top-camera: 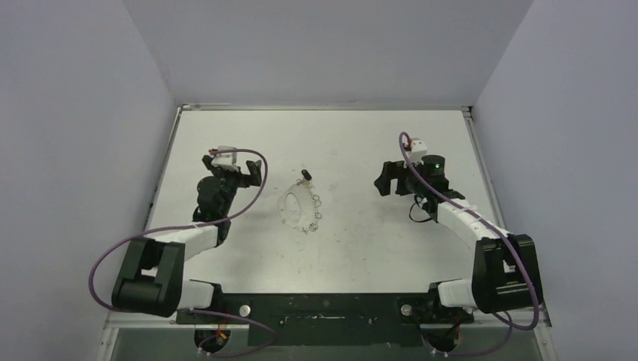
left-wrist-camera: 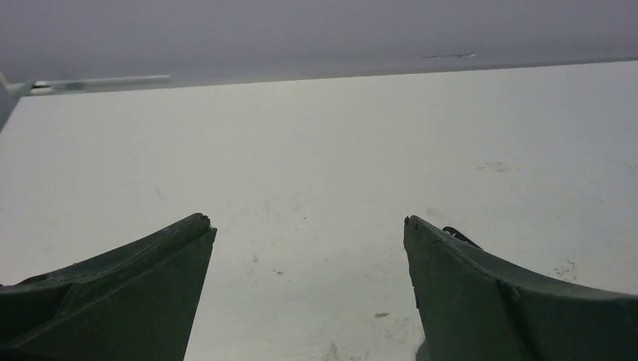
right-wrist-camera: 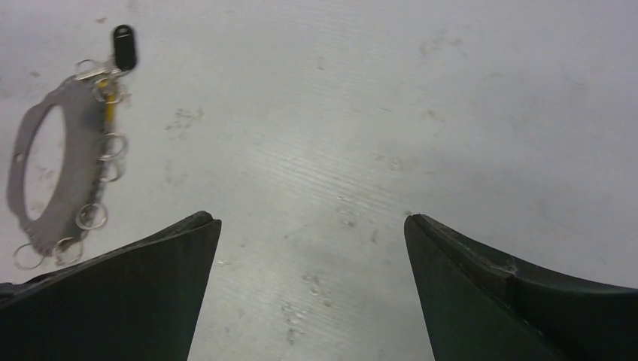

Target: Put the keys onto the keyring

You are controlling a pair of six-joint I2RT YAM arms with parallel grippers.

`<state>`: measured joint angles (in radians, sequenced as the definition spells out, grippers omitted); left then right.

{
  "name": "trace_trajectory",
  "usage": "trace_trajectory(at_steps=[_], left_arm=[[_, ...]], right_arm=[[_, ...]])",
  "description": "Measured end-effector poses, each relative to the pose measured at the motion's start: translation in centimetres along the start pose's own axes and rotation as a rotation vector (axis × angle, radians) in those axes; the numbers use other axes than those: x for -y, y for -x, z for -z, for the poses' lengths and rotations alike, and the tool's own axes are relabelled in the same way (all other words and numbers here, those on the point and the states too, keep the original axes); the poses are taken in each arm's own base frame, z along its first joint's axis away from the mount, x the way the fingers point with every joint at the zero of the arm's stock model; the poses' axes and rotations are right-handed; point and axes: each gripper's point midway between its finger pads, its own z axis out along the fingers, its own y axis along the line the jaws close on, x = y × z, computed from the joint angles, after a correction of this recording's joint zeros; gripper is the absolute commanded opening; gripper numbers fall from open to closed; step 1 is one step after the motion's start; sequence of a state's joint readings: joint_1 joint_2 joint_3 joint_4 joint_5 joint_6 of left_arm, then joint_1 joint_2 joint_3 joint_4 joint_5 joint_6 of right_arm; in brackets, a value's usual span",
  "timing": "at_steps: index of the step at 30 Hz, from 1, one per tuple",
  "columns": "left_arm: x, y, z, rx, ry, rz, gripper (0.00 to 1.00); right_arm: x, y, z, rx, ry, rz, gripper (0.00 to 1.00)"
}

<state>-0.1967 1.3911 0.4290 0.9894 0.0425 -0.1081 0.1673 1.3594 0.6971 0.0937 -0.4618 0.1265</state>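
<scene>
The keyring [top-camera: 296, 208] lies flat on the white table between the arms, a thin silvery loop with small metal rings [top-camera: 315, 212] strung along its right edge. The keys lie at the loop's far end. In the right wrist view the keyring [right-wrist-camera: 66, 120] sits at the far left, with the black-headed key [right-wrist-camera: 124, 47] at its top and a yellow-orange key [right-wrist-camera: 110, 113] lying along the row of rings. My left gripper [top-camera: 235, 167] [left-wrist-camera: 307, 222] is open over bare table, left of the ring. My right gripper [top-camera: 382, 179] [right-wrist-camera: 311, 218] is open with nothing between its fingers, right of the ring.
Grey walls enclose the table on three sides, and a metal strip [left-wrist-camera: 98, 81] marks its far edge. Purple cables [top-camera: 248, 199] loop off both arms. A black bar [top-camera: 323, 307] carrying the arm bases runs along the near edge.
</scene>
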Motion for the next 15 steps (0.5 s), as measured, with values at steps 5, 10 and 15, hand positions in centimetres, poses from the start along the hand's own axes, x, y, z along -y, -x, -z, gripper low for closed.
trace_trajectory(at_steps=[5,10,15], left_arm=[[-2.7,-0.1,3.3,-0.057,0.117,-0.073,0.97],[-4.7,-4.6,6.7,-0.182,0.206,-0.127,0.97],[-6.6,-9.5,9.3,-0.354,0.286,-0.181,0.97]], right_arm=[[4.9,-1.2,2.1,0.025,-0.242,-0.036,1.0],[7.6,-2.6,5.1,0.085,-0.447,0.0,1.0],[10.6,-6.5,6.5,0.082,-0.619,0.019,1.0]])
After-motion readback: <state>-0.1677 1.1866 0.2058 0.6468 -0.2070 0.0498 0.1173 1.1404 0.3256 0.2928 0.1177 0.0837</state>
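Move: The keyring, its big plate flat on the white table, lies about 15 cm to the right of the left hand, 11 cm back and 16 cm below; the black key fob lies some 18 cm to this hand's right and 2 cm back. From the right hand the keyring lies about 28 cm left, 7 cm back and 10 cm down, with the fob 26 cm left and 3 cm ahead. Both hands are empty. Swinging right and away from the keyring, the right hand travels about 12 cm, dips some 5 cm towards the end and turns roughly 30 degrees clockwise. The left hand first eases left and back, then sinks, about 10 cm down in all, while its fingertips tip downward and swing a little counter-clockwise. Both grippers stay wide open, touching nothing. ##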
